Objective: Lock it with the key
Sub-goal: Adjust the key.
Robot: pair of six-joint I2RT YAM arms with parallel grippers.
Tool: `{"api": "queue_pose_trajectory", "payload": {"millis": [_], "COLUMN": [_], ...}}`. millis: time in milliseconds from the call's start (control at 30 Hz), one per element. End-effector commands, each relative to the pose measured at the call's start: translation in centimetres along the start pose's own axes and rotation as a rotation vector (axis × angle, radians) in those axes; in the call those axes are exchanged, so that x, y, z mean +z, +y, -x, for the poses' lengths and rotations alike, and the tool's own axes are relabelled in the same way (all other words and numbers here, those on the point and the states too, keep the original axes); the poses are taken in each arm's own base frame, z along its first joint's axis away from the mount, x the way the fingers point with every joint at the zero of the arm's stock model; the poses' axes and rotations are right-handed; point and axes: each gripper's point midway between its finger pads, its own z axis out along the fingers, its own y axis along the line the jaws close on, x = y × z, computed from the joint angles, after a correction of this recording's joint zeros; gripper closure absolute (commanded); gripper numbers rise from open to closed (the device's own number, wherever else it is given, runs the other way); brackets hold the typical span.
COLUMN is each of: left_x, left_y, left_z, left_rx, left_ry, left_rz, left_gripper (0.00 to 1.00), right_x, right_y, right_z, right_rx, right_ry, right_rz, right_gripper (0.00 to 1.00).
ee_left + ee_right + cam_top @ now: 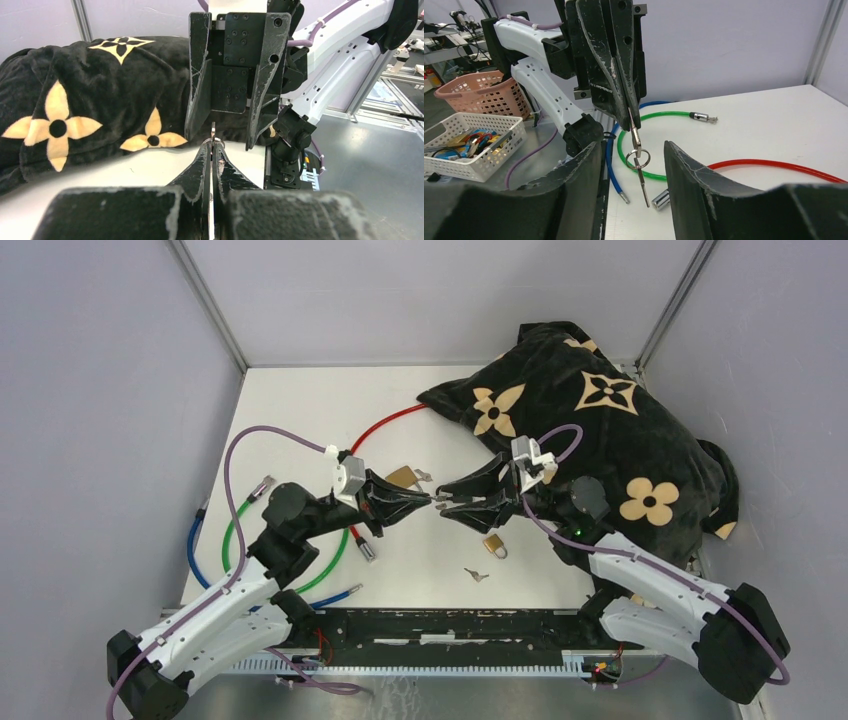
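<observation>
My left gripper (pixel 428 501) is shut on a silver key (pixel 633 131). The key's ring (pixel 637 158) hangs below the fingertips, and a second key (pixel 643 182) dangles from it above the table. My right gripper (pixel 447 506) faces the left one tip to tip and stands open, its fingers (pixel 690 172) on either side of the hanging keys without touching them. In the left wrist view the key's head (pixel 213 131) pokes out of my closed left gripper (pixel 213 145) toward the open right gripper (pixel 222 139). A small brass padlock (pixel 494 545) lies on the table below the right gripper.
A second brass padlock (pixel 402 478) with a key (pixel 424 476) lies behind the grippers. A loose key (pixel 476 575) lies near the front. Red (pixel 385 427), green (pixel 232 536) and blue (pixel 194 552) cable locks curl at the left. A black flowered blanket (pixel 600 430) fills the back right.
</observation>
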Motion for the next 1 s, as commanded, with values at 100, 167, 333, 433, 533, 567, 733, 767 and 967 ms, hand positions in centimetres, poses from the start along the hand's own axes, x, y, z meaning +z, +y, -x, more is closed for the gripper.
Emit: {"api": "queue_pose_trajectory", "payload": {"millis": [100, 167, 333, 433, 533, 567, 733, 767, 967], "left_x": [0.0, 0.0, -0.1, -0.2, -0.2, -0.2, -0.2, -0.2, -0.4], "left_y": [-0.2, -0.3, -0.3, -0.5, -0.5, -0.5, -0.5, -0.5, -0.2], "left_z": [1.7, 1.8, 1.6, 1.6, 1.6, 1.6, 1.6, 1.5, 1.0], "left_rx": [-0.009, -0.008, -0.008, -0.004, -0.004, -0.004, -0.01, -0.011, -0.029], "left_ry": [-0.067, -0.069, -0.066, -0.066, -0.065, -0.065, -0.067, -0.066, -0.054], "left_rz": [0.003, 0.001, 0.001, -0.004, -0.008, -0.007, -0.003, -0.002, 0.015], "left_gripper": [0.98, 0.98, 0.98, 0.98, 0.98, 0.98, 0.98, 0.98, 0.98], "right_x": [1.1, 1.2, 1.2, 1.3, 1.5, 1.5, 1.6, 1.6, 1.5], "right_y": [1.0, 1.0, 0.9, 0.8, 0.8, 0.8, 0.7, 0.7, 0.7], "right_z": [1.3, 1.4, 1.4, 1.5, 1.9, 2.0, 2.3, 2.4, 2.9], "right_rx": [-0.001, 0.0, -0.001, -0.001, -0.005, -0.007, -0.005, -0.007, -0.01], "right_ry": [-0.057, -0.061, -0.065, -0.067, -0.073, -0.076, -0.084, -0.087, -0.104], "right_rz": [0.046, 0.047, 0.039, 0.038, 0.039, 0.04, 0.036, 0.036, 0.018], "right_gripper": [0.52, 0.55, 0.54, 0.53, 0.63, 0.71, 1.0, 1.0, 1.0]}}
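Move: Sticking out of the left fingertips, the held key lies about 2 cm to the left hand's right and level with it; from the right hand it is some 2 cm to the left, level, between the open fingers. Far below, some 30 cm down, the large brass padlock sits about 16 cm ahead and 9 cm left of the right hand, the small padlock 3 cm ahead and 10 cm right. Easing about 1 cm left towards the left fingertips, with a slight draw back at first, the right hand brings its half-open fingers around the key's ring end, pauses, then shuts them to pinch it, shifting forward again by barely 1 cm as they close. The left hand stays practically in place and keeps its grip on the key. ##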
